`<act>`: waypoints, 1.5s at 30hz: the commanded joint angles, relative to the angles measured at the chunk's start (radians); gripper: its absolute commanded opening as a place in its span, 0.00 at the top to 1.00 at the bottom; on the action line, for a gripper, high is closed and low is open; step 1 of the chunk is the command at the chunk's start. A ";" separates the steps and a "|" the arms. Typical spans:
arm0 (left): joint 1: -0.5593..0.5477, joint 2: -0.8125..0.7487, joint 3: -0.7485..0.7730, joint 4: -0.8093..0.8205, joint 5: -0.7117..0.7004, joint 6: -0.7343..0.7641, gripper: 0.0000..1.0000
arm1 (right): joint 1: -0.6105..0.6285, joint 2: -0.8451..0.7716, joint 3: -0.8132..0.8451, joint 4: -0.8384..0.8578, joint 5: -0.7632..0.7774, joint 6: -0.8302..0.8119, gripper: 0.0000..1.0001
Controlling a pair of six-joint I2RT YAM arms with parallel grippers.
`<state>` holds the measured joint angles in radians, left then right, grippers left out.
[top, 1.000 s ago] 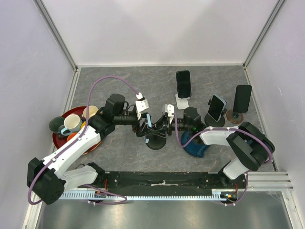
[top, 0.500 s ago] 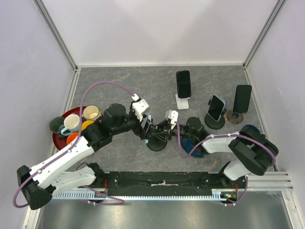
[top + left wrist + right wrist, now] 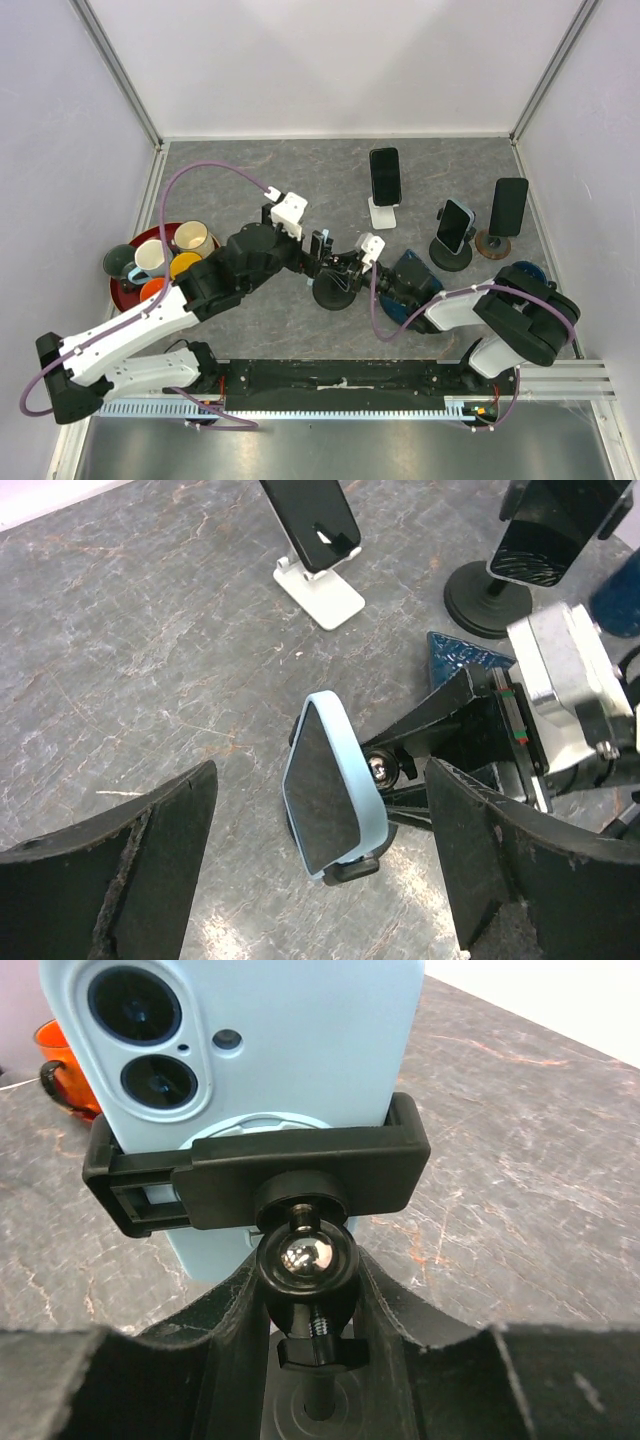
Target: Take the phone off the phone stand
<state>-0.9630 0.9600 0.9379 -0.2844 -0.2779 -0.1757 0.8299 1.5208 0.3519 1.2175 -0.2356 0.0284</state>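
Note:
A phone in a light-blue case sits clamped in a black phone stand near the middle of the table, screen facing left. My left gripper is open, its two fingers wide apart on either side of the phone and clear of it. From behind, my right gripper is shut on the stand's ball-joint neck, just under the black clamp that holds the phone. In the top view both grippers meet at the stand, left gripper and right gripper.
Three more phones stand at the back right: on a white stand, a black round stand and a wooden base. A red tray of cups lies at the left. A blue object lies beside the right arm.
My left arm has risen and brought its gripper, opened wider, around the phone. The right arm and the stand have shifted slightly right, grip unchanged.

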 commanded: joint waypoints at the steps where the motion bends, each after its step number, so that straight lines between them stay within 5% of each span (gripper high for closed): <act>1: -0.060 0.069 0.082 -0.016 -0.199 -0.080 0.09 | 0.021 0.015 -0.025 0.074 0.162 -0.060 1.00; 14: -0.180 0.293 0.203 -0.116 -0.512 -0.185 0.26 | 0.098 0.030 -0.019 0.056 0.303 -0.119 1.00; 25: -0.181 0.333 0.190 -0.140 -0.491 -0.228 0.49 | 0.106 0.042 -0.008 0.050 0.305 -0.113 1.00; 40: -0.168 0.356 0.191 -0.156 -0.507 -0.246 0.59 | 0.112 0.050 -0.001 0.037 0.282 -0.116 1.00; 45: -0.168 0.336 0.180 -0.130 -0.515 -0.246 0.55 | 0.113 0.055 0.004 0.027 0.275 -0.119 1.00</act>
<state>-1.1362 1.3277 1.0985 -0.4564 -0.7330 -0.3779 0.9417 1.5497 0.3412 1.2842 0.0185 -0.0540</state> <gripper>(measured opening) 0.426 0.406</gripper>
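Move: Just beyond the left fingertips and below them stands the phone, some 3 cm ahead, 3 cm to the right and 8 cm lower. Its stand's round base is about 2 cm ahead, 5 cm right and 26 cm down; the white phone stand is some 20 cm ahead, 17 cm right and 20 cm down. From the right hand, already gripping the stand's ball joint, the phone is about 2 cm ahead, 4 cm left and 5 cm up. Sinking some 6.5 cm onto the clamped phone, the left hand first also eases about 2 cm forward and right, then goes almost straight down, turning nearly 20 degrees counter-clockwise and rolling its left side up. Its wide-open fingers narrow to under half, one before the screen, one behind the back above the clamp. The right hand keeps its pinch on the ball joint, turning slightly clockwise early on. ##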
